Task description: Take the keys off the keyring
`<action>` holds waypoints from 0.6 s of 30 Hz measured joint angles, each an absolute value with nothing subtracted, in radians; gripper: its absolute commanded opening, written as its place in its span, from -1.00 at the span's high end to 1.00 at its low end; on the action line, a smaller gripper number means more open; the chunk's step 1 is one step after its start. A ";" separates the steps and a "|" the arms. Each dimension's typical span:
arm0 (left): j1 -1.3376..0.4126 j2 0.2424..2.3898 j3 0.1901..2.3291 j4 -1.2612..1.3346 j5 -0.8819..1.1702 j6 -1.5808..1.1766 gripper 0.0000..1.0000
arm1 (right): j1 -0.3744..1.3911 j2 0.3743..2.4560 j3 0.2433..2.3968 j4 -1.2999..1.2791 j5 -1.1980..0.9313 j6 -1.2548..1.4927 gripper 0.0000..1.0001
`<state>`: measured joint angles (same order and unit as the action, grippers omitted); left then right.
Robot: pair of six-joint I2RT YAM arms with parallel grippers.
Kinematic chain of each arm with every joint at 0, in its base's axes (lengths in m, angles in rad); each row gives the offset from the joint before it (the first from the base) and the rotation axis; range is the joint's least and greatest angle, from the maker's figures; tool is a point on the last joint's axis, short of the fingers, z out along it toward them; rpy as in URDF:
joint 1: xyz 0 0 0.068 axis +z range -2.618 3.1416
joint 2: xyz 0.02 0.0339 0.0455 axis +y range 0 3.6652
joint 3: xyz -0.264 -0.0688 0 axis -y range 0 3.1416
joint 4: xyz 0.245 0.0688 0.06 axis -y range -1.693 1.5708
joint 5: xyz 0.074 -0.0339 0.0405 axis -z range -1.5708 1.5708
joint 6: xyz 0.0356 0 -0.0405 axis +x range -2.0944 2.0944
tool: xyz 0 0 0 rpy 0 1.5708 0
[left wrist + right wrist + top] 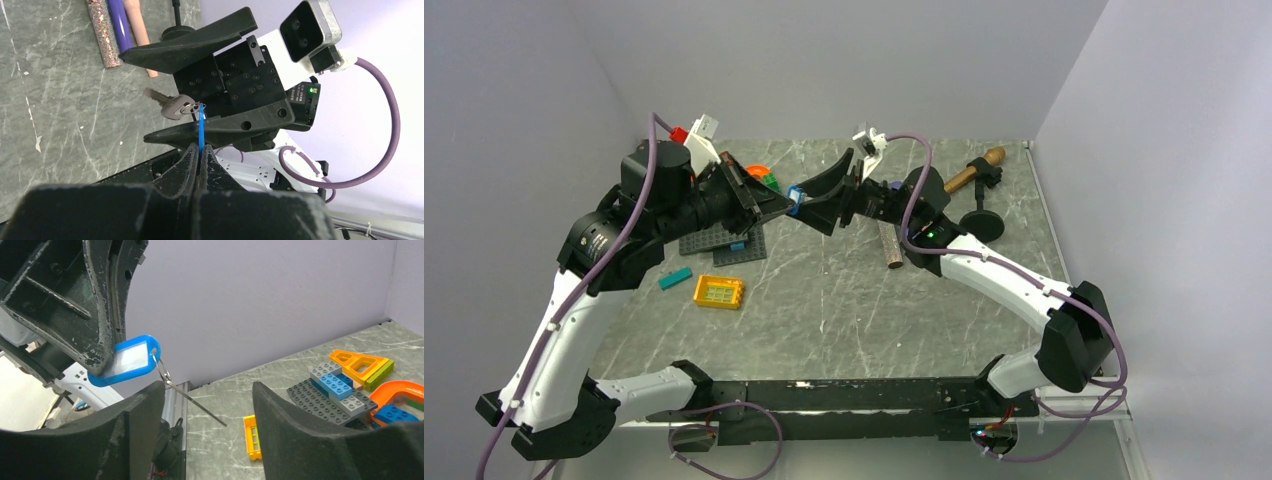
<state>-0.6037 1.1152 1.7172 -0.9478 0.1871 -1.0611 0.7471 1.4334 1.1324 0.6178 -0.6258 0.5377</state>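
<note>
The keyring (pixel 125 360) is a small blue tag with a metal ring, and one silver key (pixel 175 106) hangs from that ring. My left gripper (pixel 201 148) is shut on the tag's edge and holds it in the air above the table. In the top view the keyring (pixel 796 196) sits between the two arms' tips. My right gripper (pixel 207 390) is open, its two fingers either side of the key (pixel 195 402). The key shows edge-on, close to the left finger (pixel 145 410); I cannot tell whether they touch.
Below lie a grey baseplate (pixel 724 240) with bricks, a yellow brick (pixel 719 291) and a teal bar (pixel 675 278). A glittery stick (pixel 890 245), a wooden-handled tool (pixel 974 170) and a black stand (pixel 981 222) lie at the right. Orange pieces (pixel 362 362) sit by the bricks.
</note>
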 measured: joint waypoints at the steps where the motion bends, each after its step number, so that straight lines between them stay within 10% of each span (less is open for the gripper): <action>1: -0.604 1.115 1.717 -0.948 0.187 -1.063 1.00 | 0.747 1.433 1.132 0.622 -0.628 0.541 -0.10; 13: -0.604 1.116 1.717 -0.942 0.202 -1.086 1.00 | 0.761 1.433 1.134 0.677 -0.665 0.580 0.99; 18: -0.604 1.114 1.717 -0.940 0.202 -1.087 1.00 | 0.762 1.432 1.134 0.683 -0.682 0.595 1.00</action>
<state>-0.6037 1.1137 1.7172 -0.9401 0.2016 -1.0874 0.7624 1.4322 1.1339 0.6834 -0.6815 0.5945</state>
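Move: The key hangs from the ring between the right hand's open fingers, about 2 cm back of its hand point and level with it left-right and in height, nearer the rear finger. The ring sits some 2 cm back, 2 cm left and 2 cm above that hand; the blue tag, held by the left fingers, is about 4 cm back, 3 cm left and 2 cm up. From the left hand the key lies roughly 3 cm ahead, 5 cm right and 4 cm lower. Back and slightly up, about 2 cm with a 5-degree counter-clockwise turn, the right hand eases onto the hanging key while its fingers shut from roughly three-quarters open to closed, pinching the key between their tips just beside the ring. The left hand stays where it is and keeps its grip on the blue tag. ##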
